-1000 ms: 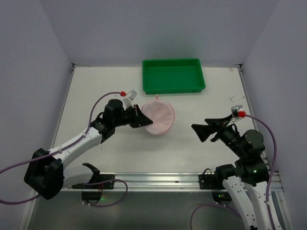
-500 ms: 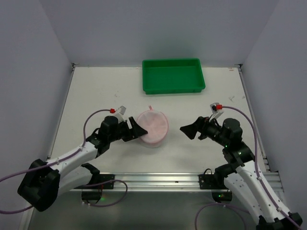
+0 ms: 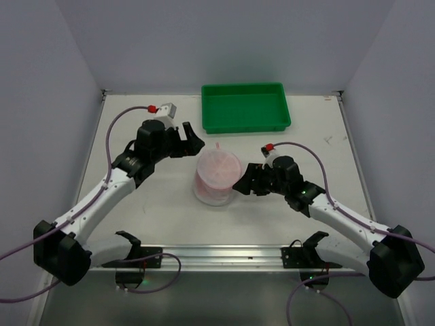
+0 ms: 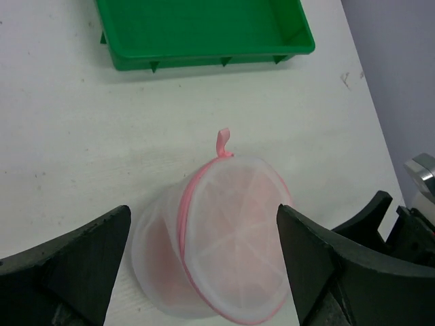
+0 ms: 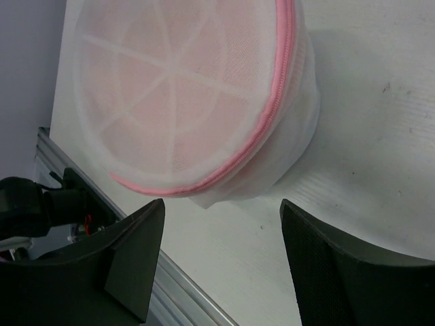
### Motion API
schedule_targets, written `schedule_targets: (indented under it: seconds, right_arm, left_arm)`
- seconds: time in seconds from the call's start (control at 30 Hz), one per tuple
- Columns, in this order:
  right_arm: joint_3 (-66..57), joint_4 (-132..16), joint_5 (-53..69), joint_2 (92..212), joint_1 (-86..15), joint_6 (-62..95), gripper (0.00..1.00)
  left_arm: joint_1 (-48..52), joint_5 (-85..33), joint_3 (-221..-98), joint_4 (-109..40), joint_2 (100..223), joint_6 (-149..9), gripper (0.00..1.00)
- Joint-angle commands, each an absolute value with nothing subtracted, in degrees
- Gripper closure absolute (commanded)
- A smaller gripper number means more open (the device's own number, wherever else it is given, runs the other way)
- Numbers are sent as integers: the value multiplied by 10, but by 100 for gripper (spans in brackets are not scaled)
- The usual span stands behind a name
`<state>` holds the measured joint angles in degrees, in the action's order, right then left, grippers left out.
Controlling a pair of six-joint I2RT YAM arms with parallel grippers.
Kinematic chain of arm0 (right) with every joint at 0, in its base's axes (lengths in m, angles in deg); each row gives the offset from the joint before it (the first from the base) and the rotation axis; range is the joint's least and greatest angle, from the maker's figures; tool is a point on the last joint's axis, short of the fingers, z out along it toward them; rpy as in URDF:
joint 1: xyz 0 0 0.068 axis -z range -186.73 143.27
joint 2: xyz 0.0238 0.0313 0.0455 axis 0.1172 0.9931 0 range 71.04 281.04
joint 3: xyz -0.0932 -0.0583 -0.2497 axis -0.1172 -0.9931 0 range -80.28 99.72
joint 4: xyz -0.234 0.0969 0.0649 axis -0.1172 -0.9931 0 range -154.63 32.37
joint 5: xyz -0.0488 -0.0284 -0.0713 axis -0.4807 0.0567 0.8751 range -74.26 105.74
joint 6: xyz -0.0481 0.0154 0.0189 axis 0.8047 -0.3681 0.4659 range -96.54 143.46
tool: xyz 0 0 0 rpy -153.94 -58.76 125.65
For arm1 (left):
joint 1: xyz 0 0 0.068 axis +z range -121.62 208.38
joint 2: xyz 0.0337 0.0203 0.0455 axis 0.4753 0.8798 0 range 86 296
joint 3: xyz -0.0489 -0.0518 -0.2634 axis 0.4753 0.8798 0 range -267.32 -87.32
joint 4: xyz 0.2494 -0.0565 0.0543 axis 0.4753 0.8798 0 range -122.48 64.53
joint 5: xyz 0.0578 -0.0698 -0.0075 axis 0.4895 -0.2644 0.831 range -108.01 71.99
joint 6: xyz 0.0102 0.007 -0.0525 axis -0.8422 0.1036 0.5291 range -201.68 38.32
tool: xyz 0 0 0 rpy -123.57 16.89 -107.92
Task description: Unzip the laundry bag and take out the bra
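The laundry bag (image 3: 217, 178) stands as a small drum of white mesh in the middle of the table, its pink zipper (image 5: 274, 112) closed around the rim and a pink pull tab (image 4: 223, 141) sticking up. A pale pink tint shows through the mesh; the bra itself is hidden inside. My left gripper (image 3: 190, 136) hovers open, above and just to the left of the bag (image 4: 224, 238), touching nothing. My right gripper (image 3: 243, 183) is open and low at the bag's right side, with the bag's lower edge (image 5: 204, 197) just beyond its tips and nothing between its fingers.
A green tray (image 3: 245, 107) sits at the back of the table, also in the left wrist view (image 4: 204, 34). The aluminium rail (image 5: 180, 295) runs along the table's near edge.
My left gripper let go of the bag, opened wide and drew back to the left. The bag came to rest upright. My right arm reached left to the bag, its jaws narrowing somewhat.
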<state>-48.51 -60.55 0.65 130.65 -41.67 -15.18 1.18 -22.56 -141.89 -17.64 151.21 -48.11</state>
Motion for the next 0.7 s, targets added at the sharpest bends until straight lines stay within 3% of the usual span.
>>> schedule_targets:
  seconds: [0.0, 0.13, 0.33, 0.5, 0.57, 0.67]
  right_arm:
    - [-453, -540, 46, 1320, -428, -183, 30]
    - [-464, -513, 54, 1337, -431, -200, 30]
    - [-453, -508, 52, 1371, -432, -202, 30]
    - [-420, -535, 67, 1402, -432, -162, 32]
    - [-394, -553, 78, 1418, -432, -130, 32]
    - [-348, -575, 93, 1442, -431, -87, 32]
  left_arm:
    - [23, -253, -1480, -181, 1610, -551, 11]
    - [24, -311, -1538, -203, 1713, -560, 20]
    - [24, -383, -1540, -227, 1781, -532, 44]
    - [23, -363, -1407, -256, 1683, -498, 69]
    - [23, -349, -1359, -266, 1621, -471, 75]
    - [19, -332, -1266, -273, 1545, -434, 76]
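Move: The bag's pink zip tab sits about 5 cm ahead of the open left hand, 5 cm to its right and some 9 cm below; the laundry bag's middle is roughly 1 cm ahead, 7 cm right and 16 cm lower. The green tray lies some 29 cm ahead, 18 cm right and 21 cm down. From the right hand, the bag's middle is about 3 cm ahead, 9 cm left and 6 cm below, the tab 10 cm ahead and 8 cm left. The left fingers come onto the bag's rim beside the zip tab, closing to a narrow gap: the hand swoops about 10 cm down while reaching forward and right, tipping some 15 degrees further down, then draws back about 7 cm and a little left, tugging the rim. The right hand, still wide open, edges 5 cm forward and slightly left, over the bag's right rim. ##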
